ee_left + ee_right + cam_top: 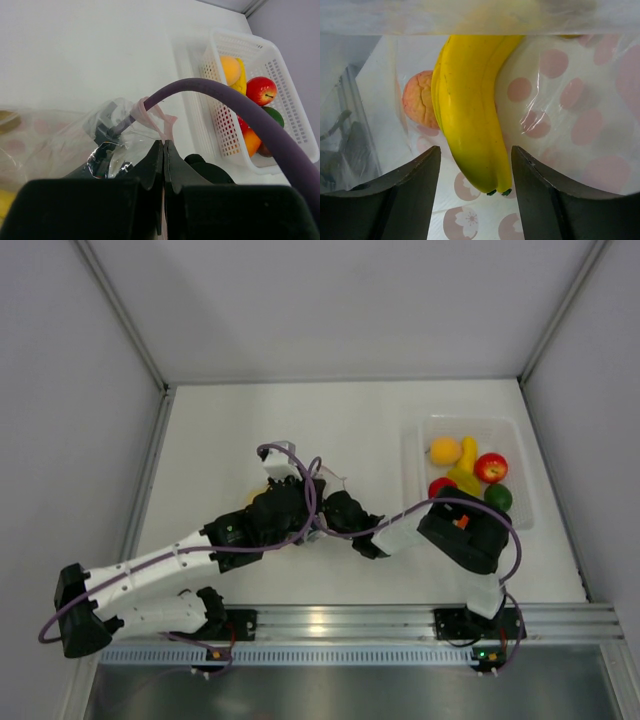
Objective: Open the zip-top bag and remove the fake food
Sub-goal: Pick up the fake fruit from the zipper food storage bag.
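Observation:
The zip-top bag [50, 145] is clear crinkly plastic with pink blossom prints, and it lies mid-table under both wrists. My left gripper [164, 142] is shut on its pink zip strip [167, 122], which sticks up from between the fingertips. My right gripper [476, 155] reaches into the bag's mouth and is open. A yellow banana [470, 110] lies lengthwise between its fingers, its tip near them but touching neither. A peach-coloured piece [420, 100] rests just left of the banana. More fake food sits in the tray: an orange [445, 450], a red apple [490, 467] and a green lime [498, 497].
A pale plastic tray [520, 440] stands at the right side of the table, beyond the right arm's elbow. A purple cable [260, 125] arcs across the left wrist view. Grey walls close the table on the left, back and right.

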Tool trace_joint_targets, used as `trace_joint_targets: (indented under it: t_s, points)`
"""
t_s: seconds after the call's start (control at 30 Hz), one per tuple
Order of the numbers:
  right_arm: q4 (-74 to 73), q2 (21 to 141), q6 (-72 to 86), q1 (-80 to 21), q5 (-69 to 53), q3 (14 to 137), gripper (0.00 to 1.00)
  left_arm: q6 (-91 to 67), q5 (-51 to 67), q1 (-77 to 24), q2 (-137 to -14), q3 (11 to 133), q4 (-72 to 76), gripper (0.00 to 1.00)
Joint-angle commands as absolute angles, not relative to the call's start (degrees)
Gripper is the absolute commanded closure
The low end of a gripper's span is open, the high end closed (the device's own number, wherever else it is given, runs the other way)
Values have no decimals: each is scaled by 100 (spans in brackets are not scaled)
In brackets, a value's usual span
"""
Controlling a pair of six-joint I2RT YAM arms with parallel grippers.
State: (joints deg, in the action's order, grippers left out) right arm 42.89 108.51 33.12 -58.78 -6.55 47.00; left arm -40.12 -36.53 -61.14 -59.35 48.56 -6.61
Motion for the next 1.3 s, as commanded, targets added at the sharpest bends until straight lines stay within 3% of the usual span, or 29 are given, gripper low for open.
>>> trace_joint_targets:
  t_s: [0.0, 0.2, 0.47, 0.7, 1.0, 1.27]
  points:
    - [4710, 11074, 3234, -5976, -1055, 4896, 40, -3937, -3560, -6144, -5836, 4851, -404, 100]
    - [4999, 11382, 3340, -5985, -1213, 4940, 46, -3946, -3516, -6144, -5845, 4860, -404, 100]
    - [5212, 11092, 3340, -5985, -1082, 4694, 77, -3911, -3586, -6144, -5766, 4782, -404, 100]
    - [5072, 10354, 3191, -5985, -800, 4237, 92, -3981, -3726, -6144, -5748, 4667, -413, 100]
    - [3870, 9370, 2874, -5985, -563, 3990, 100, -3973, -3806, -6144, -5809, 4562, -387, 100]
    - [3331, 8877, 2382, -5959, -904, 4078, 100, -3674, -3270, -6144, -5731, 4430, -62, 100]
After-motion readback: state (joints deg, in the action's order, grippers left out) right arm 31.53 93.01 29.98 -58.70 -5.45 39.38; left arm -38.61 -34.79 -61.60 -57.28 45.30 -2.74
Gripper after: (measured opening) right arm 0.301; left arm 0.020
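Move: The banana's near tips lie just beyond the right fingertips inside the bag; its middle is about 7 cm to the left, 2 cm ahead and 2 cm below. The peach sits roughly 10 cm left, 1 cm back and 3 cm below that hand; the pinched bag rim is some 17 cm above it, 8 cm ahead and 2 cm right. From the left gripper, the banana is about 9 cm left, 6 cm back and 19 cm below. Ease the right gripper about 1.5 cm farther left into the bag and close its fingers on the banana's tip end. Then draw the pinched banana to the right, towards the bag's mouth, some 6 cm, rising 2 to 3 cm and backing slightly. Keep the left gripper shut on the bag rim, nearly in place, so the bag stays held up. ##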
